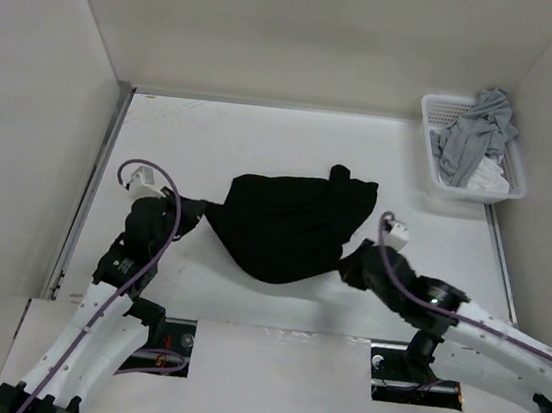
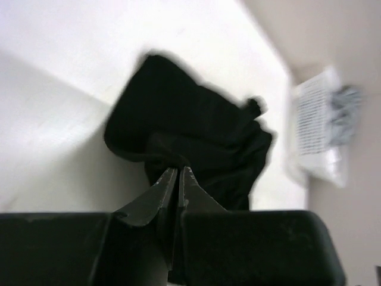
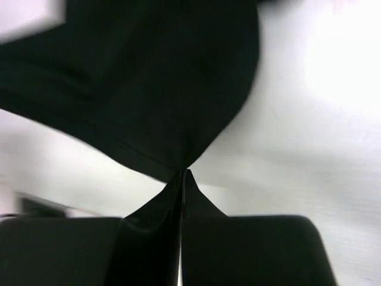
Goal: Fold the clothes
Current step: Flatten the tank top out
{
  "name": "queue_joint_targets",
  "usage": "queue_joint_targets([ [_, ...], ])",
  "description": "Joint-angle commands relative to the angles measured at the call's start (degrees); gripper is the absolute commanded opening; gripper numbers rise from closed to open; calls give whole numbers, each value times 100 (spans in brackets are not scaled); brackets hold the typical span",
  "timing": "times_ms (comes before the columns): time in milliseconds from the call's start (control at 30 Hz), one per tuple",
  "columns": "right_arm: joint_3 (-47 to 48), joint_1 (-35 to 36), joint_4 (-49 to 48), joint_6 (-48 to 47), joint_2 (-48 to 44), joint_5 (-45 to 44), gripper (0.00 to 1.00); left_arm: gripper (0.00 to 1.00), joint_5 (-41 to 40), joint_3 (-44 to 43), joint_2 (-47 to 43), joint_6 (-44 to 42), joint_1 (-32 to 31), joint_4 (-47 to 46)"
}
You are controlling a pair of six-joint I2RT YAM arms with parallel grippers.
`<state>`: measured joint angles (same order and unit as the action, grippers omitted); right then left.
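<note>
The clothes are one black soft garment, bunched on the white table between the two arms. My left gripper is shut on its left edge; in the left wrist view the gripper pinches dark cloth at the tips. My right gripper is shut on the garment's lower right edge. In the right wrist view the gripper holds a point of the hem, and the cloth fans out taut from it.
A white basket at the back right holds a grey garment and a white one. It also shows blurred in the left wrist view as the basket. Walls enclose the table on three sides.
</note>
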<state>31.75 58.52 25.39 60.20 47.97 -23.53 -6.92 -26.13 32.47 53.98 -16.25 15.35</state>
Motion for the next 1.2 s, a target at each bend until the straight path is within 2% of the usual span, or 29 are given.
queue_joint_targets([
  [0, 1794, -161, 738, -1279, -884, -1126, 0, 0, -169, -1356, -170, -28, -14, -569],
  [133, 4167, 13, 1056, -2721, -781, -1925, 0, 0, -564, -2754, -66, -176, -137, -586],
  [233, 5750, 583, 977, -3680, -307, -2514, 0, 0, -846, -3756, 14, -387, -119, -744],
  [333, 6919, 1338, 540, -4759, 167, -3182, 0, 0, -908, -4889, 259, -730, -40, -850],
  [467, 7827, 2254, -470, -6228, 581, -3772, 0, 0, -750, -6156, 698, -871, -23, -780],
  [567, 8057, 2659, -1262, -7099, 766, -3957, 0, 0, -723, -6755, 901, -933, -58, -683],
  [667, 8006, 3089, -1816, -7558, 855, -3958, 0, 0, -732, -6915, 1042, -968, 21, -674],
  [733, 7664, 3064, -2098, -7672, 872, -3861, 0, 0, -732, -6565, 1138, -880, 30, -665],
  [833, 7154, 2320, -2126, -7498, 925, -3581, 0, 0, -898, -5520, 1218, -810, -5, -718],
  [933, 6740, 1494, -1495, -6630, 1065, -3072, 0, 0, -1154, -4754, 1367, -766, 196, -727],
  [1033, 6380, 108, -485, -4989, 1311, -1512, 0, 0, -1154, -4340, 1613, -634, 442, -814],
  [1167, 5878, -1985, -911, -3983, 1828, 854, 0, 0, -1084, -4303, 2489, -590, 733, -1139],
])
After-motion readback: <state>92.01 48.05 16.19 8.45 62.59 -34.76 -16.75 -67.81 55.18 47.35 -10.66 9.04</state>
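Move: Both grippers already pinch the tank top by its near edge. Its middle lies on the table about 17 cm right of the left hand, roughly level with it and 15 cm below. From the right hand the middle is some 11 cm ahead, 12 cm left and 10 cm below, and the strap end about 23 cm ahead and 2 cm left. The basket stands roughly 31 cm ahead of the right hand and 28 cm to its right. Up fast, some 50 cm, both hands swing the tank top off the table, fingers shut on its corners, tipping up about 60 degrees and spreading apart; the left also draws back. Then both turn forward and down, the left farther, about 25 cm each way, its fingers tipping down again, while the right has only begun descending. ##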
